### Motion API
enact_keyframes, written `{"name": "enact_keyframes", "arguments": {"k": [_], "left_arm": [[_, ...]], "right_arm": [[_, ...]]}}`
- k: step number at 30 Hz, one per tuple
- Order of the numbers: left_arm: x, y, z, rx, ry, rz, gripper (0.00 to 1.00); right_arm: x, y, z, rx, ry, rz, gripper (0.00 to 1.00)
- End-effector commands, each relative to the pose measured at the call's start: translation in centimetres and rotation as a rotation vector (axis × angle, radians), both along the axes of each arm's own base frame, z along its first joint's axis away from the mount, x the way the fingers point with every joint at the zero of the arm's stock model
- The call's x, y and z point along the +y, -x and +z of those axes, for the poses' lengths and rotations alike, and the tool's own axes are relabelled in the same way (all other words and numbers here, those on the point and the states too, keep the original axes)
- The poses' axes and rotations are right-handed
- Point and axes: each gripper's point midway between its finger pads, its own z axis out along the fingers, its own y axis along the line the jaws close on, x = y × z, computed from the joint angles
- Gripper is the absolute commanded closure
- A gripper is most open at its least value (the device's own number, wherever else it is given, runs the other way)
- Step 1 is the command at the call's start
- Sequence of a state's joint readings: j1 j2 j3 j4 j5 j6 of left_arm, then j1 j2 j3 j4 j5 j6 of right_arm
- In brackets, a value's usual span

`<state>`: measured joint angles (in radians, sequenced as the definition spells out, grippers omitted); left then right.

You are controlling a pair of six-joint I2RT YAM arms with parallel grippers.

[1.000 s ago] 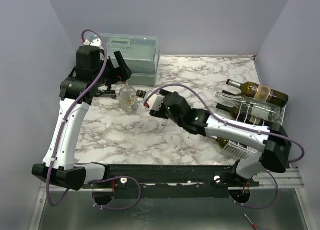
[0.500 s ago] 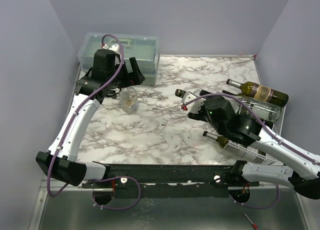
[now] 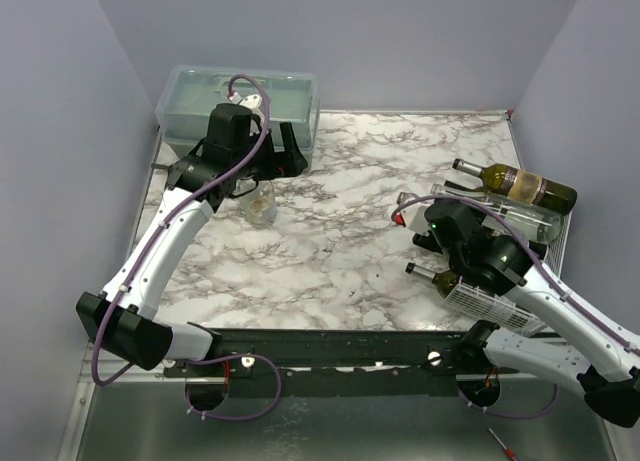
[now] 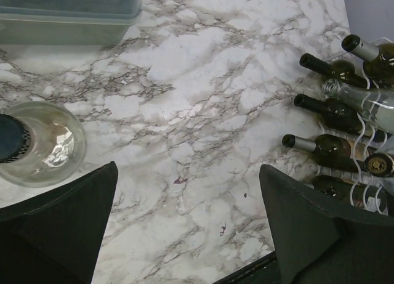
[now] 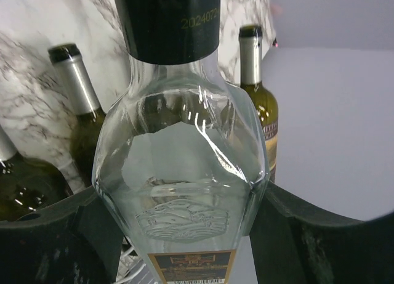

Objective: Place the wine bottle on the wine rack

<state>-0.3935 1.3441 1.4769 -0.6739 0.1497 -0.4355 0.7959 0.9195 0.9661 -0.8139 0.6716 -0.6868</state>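
In the right wrist view, a clear glass wine bottle (image 5: 181,173) with a black cap and a dark label fills the frame. My right gripper (image 5: 181,191) is shut on its shoulder, one finger on each side. From above, the right gripper (image 3: 420,226) hangs just left of the white wire wine rack (image 3: 482,299), and the arm hides most of the held bottle. My left gripper (image 3: 283,159) is open and empty over the marble in front of the toolbox. In its wrist view, the left gripper (image 4: 188,191) has a squat clear flask (image 4: 43,142) to its left.
A translucent grey-green toolbox (image 3: 240,101) stands at the back left. The squat flask (image 3: 260,203) stands upright in front of it. The rack holds a green labelled bottle (image 3: 515,184), a long clear one (image 3: 500,216) and a dark one (image 3: 440,279). Green bottles (image 5: 71,81) lie behind the held one.
My right arm has carried the clear bottle from the middle of the table rightward to the rack. My left arm has moved a little to the right, still open.
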Motion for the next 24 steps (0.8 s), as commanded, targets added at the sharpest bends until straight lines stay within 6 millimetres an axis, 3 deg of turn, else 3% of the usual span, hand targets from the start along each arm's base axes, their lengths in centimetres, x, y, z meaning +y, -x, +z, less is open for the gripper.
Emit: {"name": "enact_keyframes", "arguments": {"k": [1, 5, 11, 24], "left_arm": [[-1.9, 0.8, -0.2, -0.018, -0.011, -0.079, 0.01], [-3.5, 2.2, -0.8, -0.024, -0.04, -0.128, 0.01], [-5.2, 4.5, -1.4, -0.056, -0.105, -0.179, 0.01], [-4.7, 6.6, -2.1, -0.153, -0.281, -0.124, 0.01]], "right_arm": [[-3.1, 0.1, 0.3, -0.025, 0.073, -0.077, 1.0], [-5.1, -0.1, -0.6, -0.03, 0.077, -0.126, 1.0], [-8.5, 0.3, -3.6, 0.039, 0.143, -0.193, 1.0], [-11.8, 0.8, -4.5, 0.118, 0.299, -0.256, 1.0]]}}
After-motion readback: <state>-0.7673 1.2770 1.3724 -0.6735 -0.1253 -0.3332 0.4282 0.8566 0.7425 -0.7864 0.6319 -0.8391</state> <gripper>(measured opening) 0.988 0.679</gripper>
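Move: The right hand holds the clear square bottle lying level, neck to the left. The free place on the rack is about 13 cm to its right, 3 cm back and 10 cm below. The clear rack bottle lies some 4 cm ahead, 12 right and 10 below; the labelled bottle beyond is about 10 ahead, 14 right and 10 below. From the empty left hand the free place is roughly 46 cm right, 14 back and 18 below. Rightward and down, the right arm brings the gripped bottle in over the rack towards the gap behind the clear bottle, about 10 cm across and 6 cm lower, quick at first and then easing off. The wrist turns some 15 degrees clockwise and dips slightly. The left hand, empty and wide open, swings about 9 cm back and to the right, sinking a little. ##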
